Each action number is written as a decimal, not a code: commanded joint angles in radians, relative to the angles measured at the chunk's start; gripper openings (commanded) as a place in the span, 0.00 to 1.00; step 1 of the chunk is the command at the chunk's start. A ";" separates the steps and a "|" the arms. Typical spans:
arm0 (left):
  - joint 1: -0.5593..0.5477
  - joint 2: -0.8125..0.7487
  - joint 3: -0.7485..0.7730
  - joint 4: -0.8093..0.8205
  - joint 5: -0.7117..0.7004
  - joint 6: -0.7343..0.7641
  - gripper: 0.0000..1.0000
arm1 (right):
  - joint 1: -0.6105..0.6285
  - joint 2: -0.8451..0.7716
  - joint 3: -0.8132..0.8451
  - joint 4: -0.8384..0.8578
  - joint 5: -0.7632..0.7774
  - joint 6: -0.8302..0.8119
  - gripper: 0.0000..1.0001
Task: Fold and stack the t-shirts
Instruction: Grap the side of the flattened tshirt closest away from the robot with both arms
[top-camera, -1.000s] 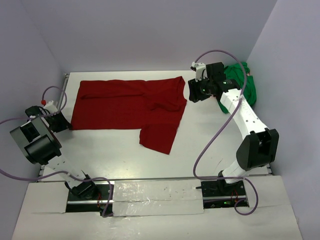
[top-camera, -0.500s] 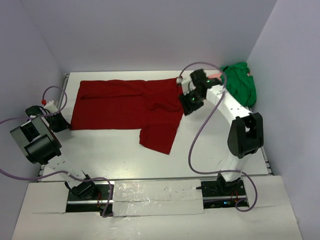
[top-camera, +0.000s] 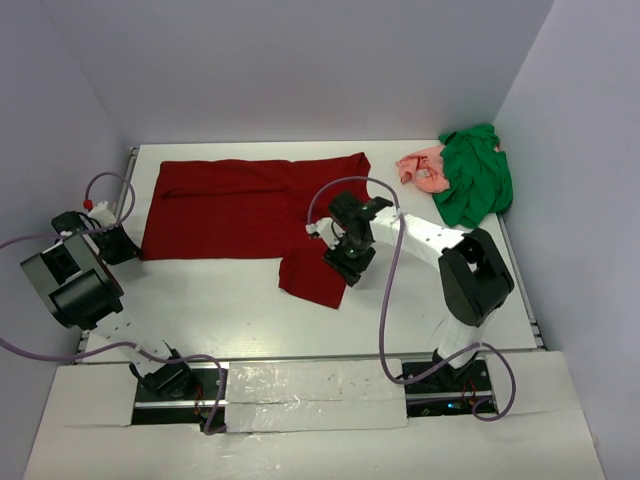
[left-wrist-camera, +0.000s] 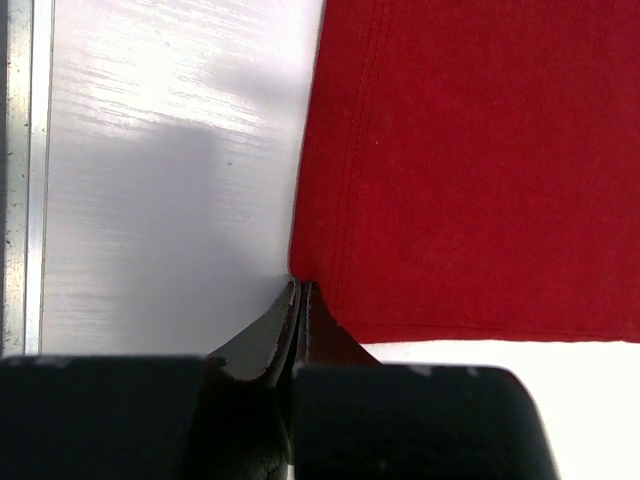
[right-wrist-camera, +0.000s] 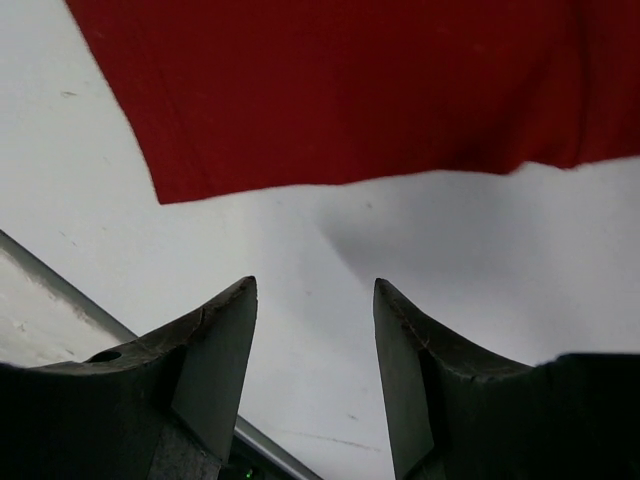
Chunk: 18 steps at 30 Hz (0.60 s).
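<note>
The maroon t-shirt (top-camera: 250, 208) lies spread flat across the back left of the table, with a flap (top-camera: 318, 275) hanging toward the front. My left gripper (top-camera: 122, 243) sits at its front left corner. In the left wrist view the gripper (left-wrist-camera: 300, 285) is shut, its tips pinching that corner of the maroon t-shirt (left-wrist-camera: 480, 170). My right gripper (top-camera: 342, 266) hovers at the flap's right edge. It is open (right-wrist-camera: 312, 290) over bare table, with the maroon t-shirt's edge (right-wrist-camera: 350, 90) just beyond the fingertips. The green t-shirt (top-camera: 476, 183) and the pink t-shirt (top-camera: 424, 168) lie crumpled at the back right.
A metal rail (top-camera: 300, 358) runs along the table's near edge, and another (left-wrist-camera: 18, 170) borders the left side. Purple cables loop off both arms. Walls close in the back and both sides.
My right arm has swung from beside the green t-shirt at the back right to the maroon flap in the middle. My left gripper has shut on the shirt's corner.
</note>
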 joint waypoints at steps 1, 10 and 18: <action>-0.005 -0.024 -0.019 -0.009 -0.034 0.010 0.00 | 0.050 -0.070 -0.047 0.097 -0.018 0.015 0.58; -0.003 -0.035 -0.022 -0.011 -0.026 0.004 0.00 | 0.199 -0.137 -0.179 0.273 0.107 0.036 0.61; -0.006 -0.048 -0.027 -0.012 -0.012 0.001 0.00 | 0.269 -0.093 -0.227 0.339 0.157 0.062 0.61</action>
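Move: Behind and to the left of the right hand lies its aim, the sleeve's near right corner: about 6 cm back, 5 cm left and some 5 cm below. The sleeve's near left corner is roughly 12 cm farther left of it and 4 cm farther out; the notch where sleeve meets shirt body lies about 3 cm ahead and 15 cm left of the hand. From the left hand, the sleeve's near right corner is some 42 cm right and 10 cm back. Closing in on the sleeve's near right corner, the right hand slides about 5 cm left and 4 cm back while sinking some 2 cm, slowing as it goes. It turns about 10 degrees counter-clockwise and its downward fingers swing slightly forward; they stay open, still clear of the cloth. The left hand holds still and keeps its pinch on the shirt's near left corner. ##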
